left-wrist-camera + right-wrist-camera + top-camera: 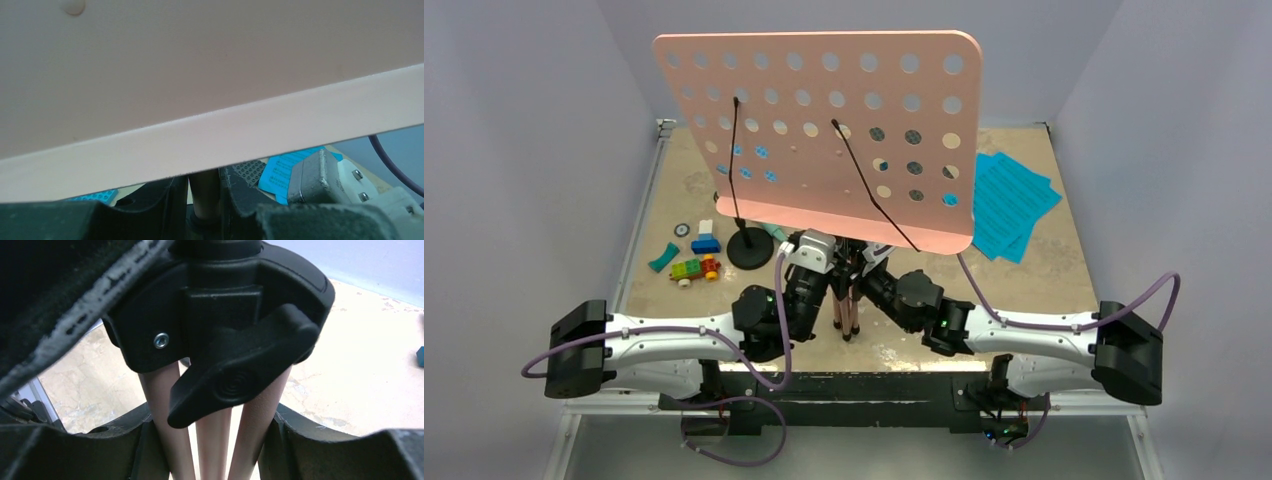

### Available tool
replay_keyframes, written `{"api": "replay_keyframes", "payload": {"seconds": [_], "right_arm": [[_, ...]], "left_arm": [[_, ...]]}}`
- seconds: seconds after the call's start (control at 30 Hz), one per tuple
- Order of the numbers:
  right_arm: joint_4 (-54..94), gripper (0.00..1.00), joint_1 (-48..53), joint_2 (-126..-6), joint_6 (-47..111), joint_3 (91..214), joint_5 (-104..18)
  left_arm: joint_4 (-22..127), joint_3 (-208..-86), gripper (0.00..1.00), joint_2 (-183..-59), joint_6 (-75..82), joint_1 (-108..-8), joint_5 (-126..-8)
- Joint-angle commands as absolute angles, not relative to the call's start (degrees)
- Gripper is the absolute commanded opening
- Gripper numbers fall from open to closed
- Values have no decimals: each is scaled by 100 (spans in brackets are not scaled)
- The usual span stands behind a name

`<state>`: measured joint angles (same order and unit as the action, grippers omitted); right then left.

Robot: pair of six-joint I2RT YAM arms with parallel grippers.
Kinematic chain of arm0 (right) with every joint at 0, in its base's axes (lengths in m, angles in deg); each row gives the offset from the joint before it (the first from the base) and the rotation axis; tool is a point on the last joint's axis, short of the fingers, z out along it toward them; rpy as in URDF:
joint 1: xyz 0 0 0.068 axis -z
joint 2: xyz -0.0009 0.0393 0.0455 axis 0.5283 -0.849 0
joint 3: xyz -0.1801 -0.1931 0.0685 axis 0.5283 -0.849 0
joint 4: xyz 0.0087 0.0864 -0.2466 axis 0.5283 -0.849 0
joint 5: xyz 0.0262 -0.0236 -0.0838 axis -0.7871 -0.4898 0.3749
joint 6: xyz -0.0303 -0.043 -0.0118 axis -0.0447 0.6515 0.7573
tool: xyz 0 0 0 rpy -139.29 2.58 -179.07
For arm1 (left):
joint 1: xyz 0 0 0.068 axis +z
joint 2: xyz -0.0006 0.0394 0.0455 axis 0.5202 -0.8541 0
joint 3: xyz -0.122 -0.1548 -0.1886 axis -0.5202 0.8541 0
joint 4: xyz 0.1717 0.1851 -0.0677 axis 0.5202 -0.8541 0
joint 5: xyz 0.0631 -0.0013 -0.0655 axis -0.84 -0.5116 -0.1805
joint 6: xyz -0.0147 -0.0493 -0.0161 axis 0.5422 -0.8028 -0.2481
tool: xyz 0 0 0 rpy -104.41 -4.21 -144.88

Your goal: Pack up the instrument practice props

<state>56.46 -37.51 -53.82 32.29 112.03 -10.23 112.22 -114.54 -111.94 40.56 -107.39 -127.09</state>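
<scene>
The pink music stand's perforated board [824, 130] towers over the table's middle and fills the left wrist view [200, 75]. My left gripper [814, 250] is shut on its pole [205, 192] just under the board. My right gripper [864, 265] sits lower, both fingers pressed against the three folded legs [215, 440] below the black clamp lever [240, 375]. Cyan sheet-music pages [1009, 200] lie at the back right. The black round-base mic stand [749, 250] is just left of my left gripper, with the mint microphone [776, 232] half hidden beside it.
Small coloured bricks [696, 268] and a teal curved piece [662, 258] lie at the left. A blue baseplate [754, 160] and a grey baseplate [904, 150] show through the board's holes. Two black page-holder arms lie across the board. Grey walls close in three sides.
</scene>
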Motion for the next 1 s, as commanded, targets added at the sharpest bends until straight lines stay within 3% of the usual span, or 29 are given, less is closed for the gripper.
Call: {"api": "replay_keyframes", "payload": {"seconds": [0.0, 0.1, 0.27, 0.43, 0.57, 0.87, 0.97], "right_arm": [[5522, 0, -3763, -4887, 3271, 11549, -1150], [5538, 0, -3763, -4736, 3391, 11511, -1226], [5786, 0, -3772, -4607, 3476, 11316, -1271], [5954, 0, -3780, -4542, 3473, 11180, -1258], [6079, 0, -3780, -4469, 3388, 11064, -1230], [6197, 0, -3793, -4273, 3257, 10903, -1019], [6140, 0, -3796, -4227, 3234, 10921, -831]], "left_arm": [[11835, -11613, 0, -11291, 5006, -10754, -12576], [12069, -11633, 2, -11348, 5275, -10754, -12553], [12033, -11599, 43, -11353, 5340, -10754, -12455], [12010, -11602, 66, -11367, 5323, -10754, -12501], [11959, -11597, 73, -11367, 5314, -10754, -12612], [11688, -11312, 79, -11190, 5052, -10759, -12798], [11223, -11158, 91, -11010, 4667, -10784, -12842]]}}
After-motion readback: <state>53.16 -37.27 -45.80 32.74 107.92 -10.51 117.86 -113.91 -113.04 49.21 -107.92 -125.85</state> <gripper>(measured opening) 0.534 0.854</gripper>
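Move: The left fingers are shut around the music stand's pole, with the black hub about 6 cm below them and the perforated desk's middle some 20 cm above and 8 cm ahead. The right fingers hold the folded legs, the hub about 6 cm above them. From the right hand, the round-based black stand lies about 13 cm ahead, 20 cm left and 23 cm down; the blue sheets roughly 25 cm ahead, 41 cm right and 24 cm down. Rightward, slowly and almost level, the right hand draws the music stand about 3 cm, drifting back slightly and keeping its grip on the folded legs just under the hub. Meanwhile the left hand stays nearly in place around the pole, rises barely 1 cm with its fingertips tipping up about 5 degrees, and opens its fingers wide to free the pole. ##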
